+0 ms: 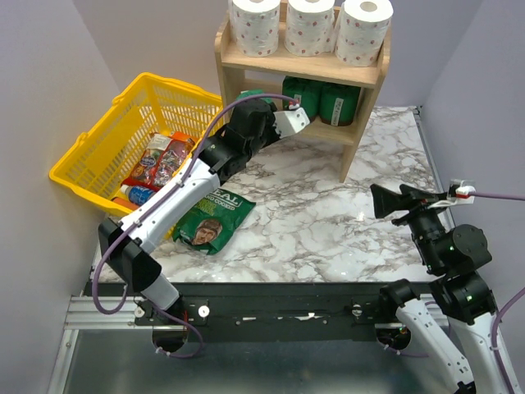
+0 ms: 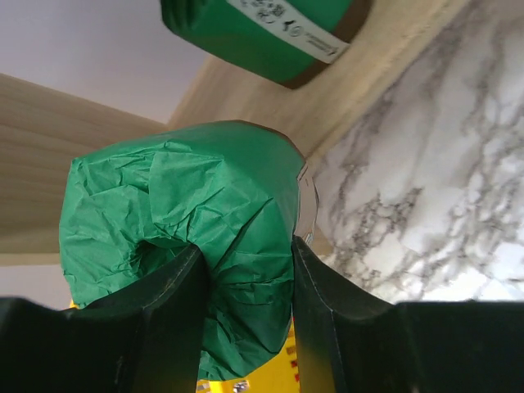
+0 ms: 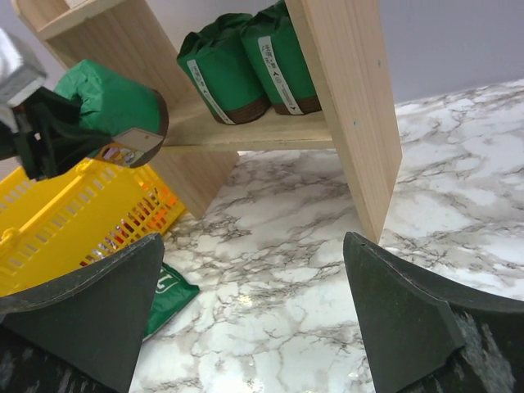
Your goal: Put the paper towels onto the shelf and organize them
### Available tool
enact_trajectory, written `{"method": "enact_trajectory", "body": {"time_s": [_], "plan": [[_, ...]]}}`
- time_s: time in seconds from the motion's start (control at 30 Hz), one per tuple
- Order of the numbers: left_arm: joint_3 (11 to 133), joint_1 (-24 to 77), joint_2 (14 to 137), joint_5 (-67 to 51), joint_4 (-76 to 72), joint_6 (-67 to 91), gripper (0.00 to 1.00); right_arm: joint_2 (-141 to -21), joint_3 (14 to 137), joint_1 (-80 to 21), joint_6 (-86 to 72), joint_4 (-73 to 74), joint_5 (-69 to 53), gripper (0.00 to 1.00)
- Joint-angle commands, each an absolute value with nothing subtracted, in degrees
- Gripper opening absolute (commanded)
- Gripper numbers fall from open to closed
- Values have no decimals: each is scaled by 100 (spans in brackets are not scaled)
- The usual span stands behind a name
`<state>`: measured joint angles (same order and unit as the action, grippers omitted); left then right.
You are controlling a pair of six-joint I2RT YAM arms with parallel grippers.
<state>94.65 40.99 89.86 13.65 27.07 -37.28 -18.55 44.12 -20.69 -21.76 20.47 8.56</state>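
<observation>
Three white paper towels [image 1: 255, 25], [image 1: 310, 25], [image 1: 363, 31] stand upright in a row on the top tier of the wooden shelf [image 1: 358, 138]. My left gripper [image 1: 264, 100] is at the left end of the lower tier, shut on a dark green wrapped package [image 2: 205, 205]. The right wrist view shows that package [image 3: 110, 102] held just in front of the lower tier. My right gripper [image 1: 385, 199] is open and empty over the marble, right of the shelf; its fingers [image 3: 90, 303] frame bare table.
Two more green packages [image 1: 299, 97], [image 1: 339, 103] stand on the lower tier, also in the right wrist view [image 3: 221, 70]. A yellow basket [image 1: 86, 148] with snack packs sits at the left. A green snack bag [image 1: 212, 220] lies flat on the marble beside it.
</observation>
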Motion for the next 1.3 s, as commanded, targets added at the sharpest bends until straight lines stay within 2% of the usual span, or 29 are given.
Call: {"method": "enact_trajectory", "body": {"time_s": [0.0,0.9,0.93,1.07,1.17,1.27], "plan": [[9720,3885,9324,1248,2312,-4306,43,-1828,4641,-2101,-1881,2109,940,99],[9967,3393,10186,958,1204,-5282,46,-2303,4535,-2109,-1969,1881,905,99],[9976,3375,10195,958,1178,-5291,47,-2320,4535,-2101,-1960,1872,905,99],[9958,3366,10239,1046,941,-5335,64,-2382,4553,-2092,-1925,1837,923,99],[9932,3375,10231,1204,739,-5221,73,-2399,4562,-2101,-1925,1819,897,99],[9905,3392,10081,1125,747,-5028,75,-2391,4535,-2109,-1942,1811,888,99]]}}
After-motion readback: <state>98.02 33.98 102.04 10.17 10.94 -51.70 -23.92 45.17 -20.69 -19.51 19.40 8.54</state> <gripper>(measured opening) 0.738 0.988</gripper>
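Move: The left gripper already holds the tilted green paper towel roll at the front of the middle shelf. The free spot for it lies about 12 cm ahead, 2 cm left and 2 cm below. Beside the spot stand two green rolls, about 13 cm ahead of this gripper, one 11 cm and one 21 cm right; the shelf's left side panel is some 9 cm left and 11 cm ahead. From the right hand the spot is roughly 32 cm ahead and 33 cm left, about level. Bring the left gripper forward into the middle shelf with the held green roll, dipping some 2.5 cm over the first 4 cm, then pushing on slower and rising slightly, about 10 cm in all. Tip the fingers up some 10 degrees as you go, setting the roll down beside its neighbours; near the end open the fingers to let go while still easing forward. ##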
